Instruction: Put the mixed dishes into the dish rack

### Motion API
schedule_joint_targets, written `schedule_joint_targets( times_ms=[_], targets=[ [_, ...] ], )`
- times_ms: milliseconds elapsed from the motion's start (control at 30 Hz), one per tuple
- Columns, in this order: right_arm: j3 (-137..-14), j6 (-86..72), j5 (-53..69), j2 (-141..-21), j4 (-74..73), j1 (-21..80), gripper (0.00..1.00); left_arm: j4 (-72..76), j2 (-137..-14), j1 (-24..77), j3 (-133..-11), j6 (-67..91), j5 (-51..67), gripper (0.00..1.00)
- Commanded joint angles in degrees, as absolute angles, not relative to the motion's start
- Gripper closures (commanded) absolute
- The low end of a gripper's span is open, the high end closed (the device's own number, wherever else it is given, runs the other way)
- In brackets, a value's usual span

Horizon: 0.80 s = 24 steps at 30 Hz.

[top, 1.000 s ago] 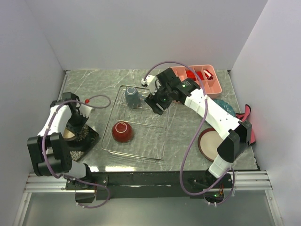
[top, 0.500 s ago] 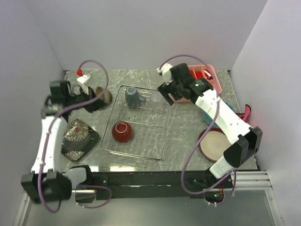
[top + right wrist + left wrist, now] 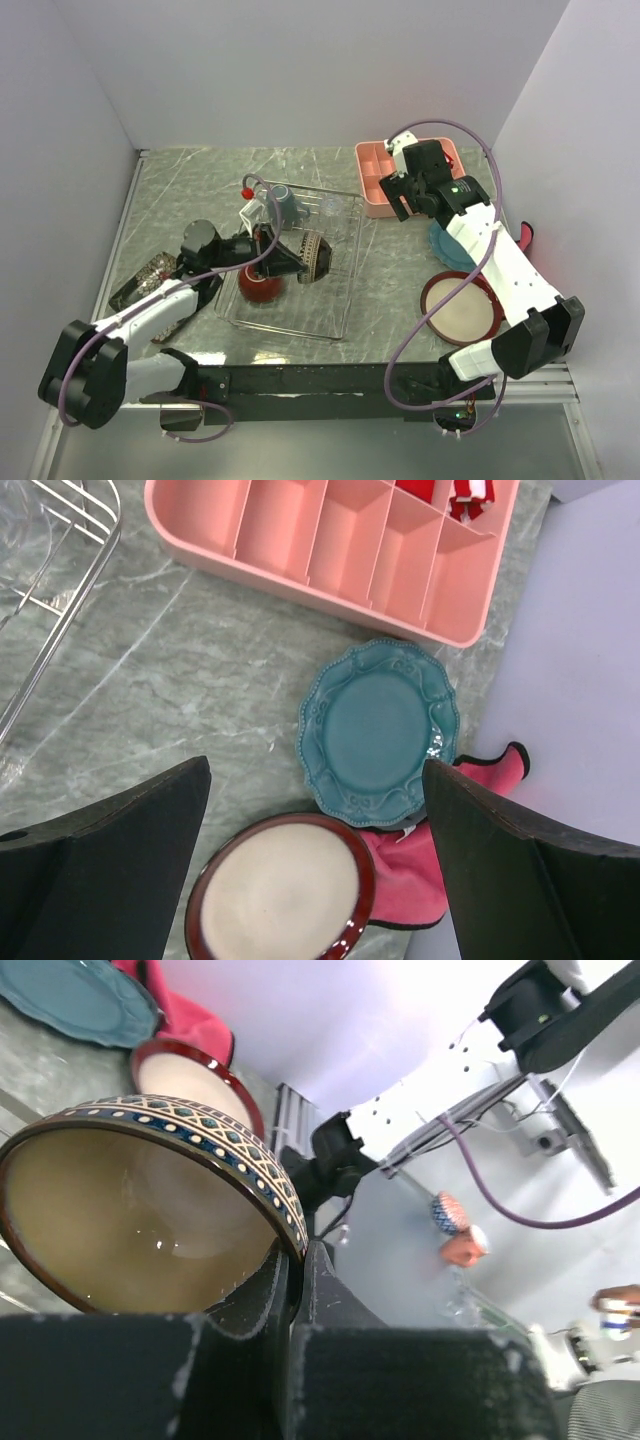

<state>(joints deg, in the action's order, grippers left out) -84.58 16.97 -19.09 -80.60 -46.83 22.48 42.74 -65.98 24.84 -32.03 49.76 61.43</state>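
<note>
My left gripper [image 3: 297,258] is shut on the rim of the small dark patterned bowl [image 3: 314,257], which it holds tilted on its side over the wire dish rack [image 3: 345,290]. The left wrist view shows the fingers [image 3: 262,1290] pinching that bowl [image 3: 140,1220]. In the rack are the red bowl [image 3: 255,286], the grey-blue mug [image 3: 283,200] and the clear glass [image 3: 332,206]. My right gripper [image 3: 408,197] hangs open and empty above the teal scalloped plate [image 3: 378,730] and the red-rimmed cream plate [image 3: 280,890]. The black floral square plate [image 3: 148,281] lies at the left.
A pink compartment tray [image 3: 380,185] with small red blocks [image 3: 462,495] stands at the back right. A pink-red cloth [image 3: 415,880] lies under the teal plate's edge by the right wall. The rack's corner [image 3: 70,540] shows at the upper left of the right wrist view.
The left arm carried the patterned bowl from the table's left side to over the rack. The right arm drew back from the rack toward the pink tray, its jaws widening.
</note>
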Motion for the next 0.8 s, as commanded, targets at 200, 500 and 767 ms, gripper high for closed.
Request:
schedule_joint_targets(
  times_ms=[200, 500, 767],
  targets=[
    [-84.8, 17.4, -17.8, -79.2, -45.8, 21.8, 0.06, 56.4, -75.8, 29.1, -33.4, 61.4, 59.2, 0.99],
    [-85.6, 16.6, -15.2, -80.0, -46.2, 21.7, 0.06, 53.4, -82.3, 31.0, -33.0, 65.3, 58.3, 0.99],
    [-85.2, 15.6, -12.2, -79.7, -46.8, 21.7, 0.06, 51.0, -88.9, 33.3, -35.0, 68.1, 57.7, 0.99]
  ],
)
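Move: The left hand holds the patterned bowl by its rim. The open spot in the front right of the dish rack lies about 7 cm to this hand's right, level with it fore and aft, some 19 cm down. The red bowl sits about 5 cm ahead and 10 cm left, the grey-blue mug about 27 cm ahead and 6 cm left, both some 17 cm lower. From the right hand the spot is roughly 18 cm back, 17 cm left and 19 cm down. Keeping the bowl's rim pinched in its shut fingers, which still point to the robot's right, the left hand lowers it about 9 cm towards the open front right part of the dish rack while easing some 5 cm to the right, away from the red bowl. On the way down the wrist rolls about 30 degrees about the line of the fingers, its forward side tipping down, and the fingertips dip slightly. ##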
